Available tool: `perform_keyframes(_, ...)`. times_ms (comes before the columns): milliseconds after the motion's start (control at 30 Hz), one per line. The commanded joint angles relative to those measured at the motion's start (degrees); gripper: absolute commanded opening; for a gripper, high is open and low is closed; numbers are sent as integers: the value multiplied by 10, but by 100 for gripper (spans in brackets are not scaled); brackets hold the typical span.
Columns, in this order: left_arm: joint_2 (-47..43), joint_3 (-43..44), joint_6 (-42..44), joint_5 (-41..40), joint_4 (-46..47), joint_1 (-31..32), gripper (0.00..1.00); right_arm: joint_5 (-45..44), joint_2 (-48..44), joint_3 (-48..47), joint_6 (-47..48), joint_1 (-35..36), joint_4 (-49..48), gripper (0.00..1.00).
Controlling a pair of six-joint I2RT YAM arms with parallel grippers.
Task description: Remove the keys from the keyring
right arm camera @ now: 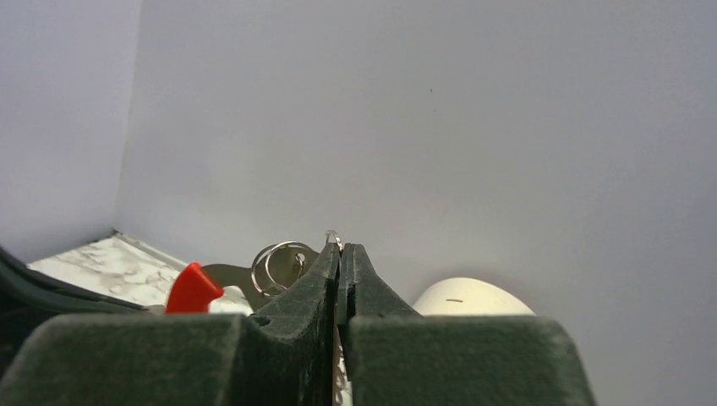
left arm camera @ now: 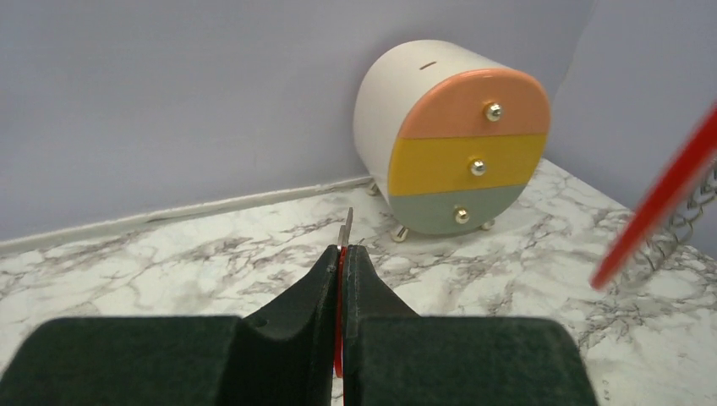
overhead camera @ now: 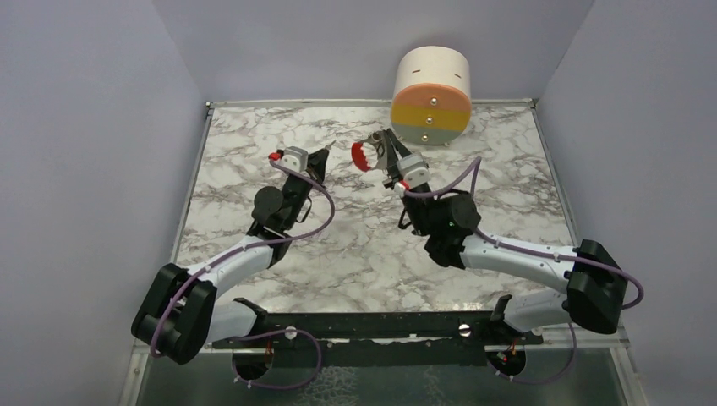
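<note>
My left gripper (left arm camera: 342, 249) is shut on a red-headed key: a thin red edge shows between the jaws, and the silver blade (left arm camera: 346, 227) pokes out past the tips. In the top view this gripper (overhead camera: 325, 157) hangs left of the keyring. The keyring's red curved clip (overhead camera: 362, 156) hangs from my right gripper (overhead camera: 385, 145), raised over the table. The clip (left arm camera: 659, 203) and the chain (left arm camera: 686, 227) show blurred at the right of the left wrist view. My right gripper (right arm camera: 340, 247) is shut on the keyring's wire. The thin ring (right arm camera: 281, 265) sits just left of its tips, threaded through a flat metal piece (right arm camera: 241, 276).
A round white drawer box (overhead camera: 431, 93) with pink, yellow and green fronts stands at the back of the marble table (overhead camera: 363, 245), just behind the right gripper. It also appears ahead of the left gripper (left arm camera: 461, 144). Grey walls enclose the table.
</note>
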State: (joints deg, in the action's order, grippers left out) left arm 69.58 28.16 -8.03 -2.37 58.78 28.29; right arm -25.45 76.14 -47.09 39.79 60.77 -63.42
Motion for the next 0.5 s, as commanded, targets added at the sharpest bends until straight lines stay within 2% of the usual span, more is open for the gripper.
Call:
perform_keyframes(0,18,27,-30,38,-32,-37,0,60,21,-56,-94,-64,101,1)
perform_keyframes(133,57,58,-81,129,-56,-94,0,106,48,-92,-162,-135,176,1)
perform_keyframes(300,130,89,-152,291,-38,-161,0,118,57,-88,-173,-147,198,1)
perform_keyframes(367,173,95,-201,356,7,-188,0,120,54,-83,-180,-150,212,2)
perform_keyframes(467,238,74,-299,408,145,-220,0,139,42,-73,-211,-159,254,2)
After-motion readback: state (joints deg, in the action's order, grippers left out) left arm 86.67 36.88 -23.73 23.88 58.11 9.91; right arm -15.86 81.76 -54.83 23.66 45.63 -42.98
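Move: The bare table I'm lowering the freed key towards lies about 10 cm ahead of my left hand and some 27 cm below. The keyring is about 11 cm to that hand's right, 7 cm back and 5 cm above. For my right hand, which holds the keyring, the bare table is about 9 cm ahead, 1 cm right and 39 cm below. The drawer unit stands some 38 cm farther out, 15 cm right and 26 cm lower. I carry the key and the keyring out over the table and down, keeping both grips shut. My left hand goes about 6 cm forward, nearly as far down and a little left, tipping its fingers down and turning slightly clockwise. My right hand runs some 9 cm forward towards the drawer unit, then sinks about 5 cm, its wrist tipping down some 15 degrees. ##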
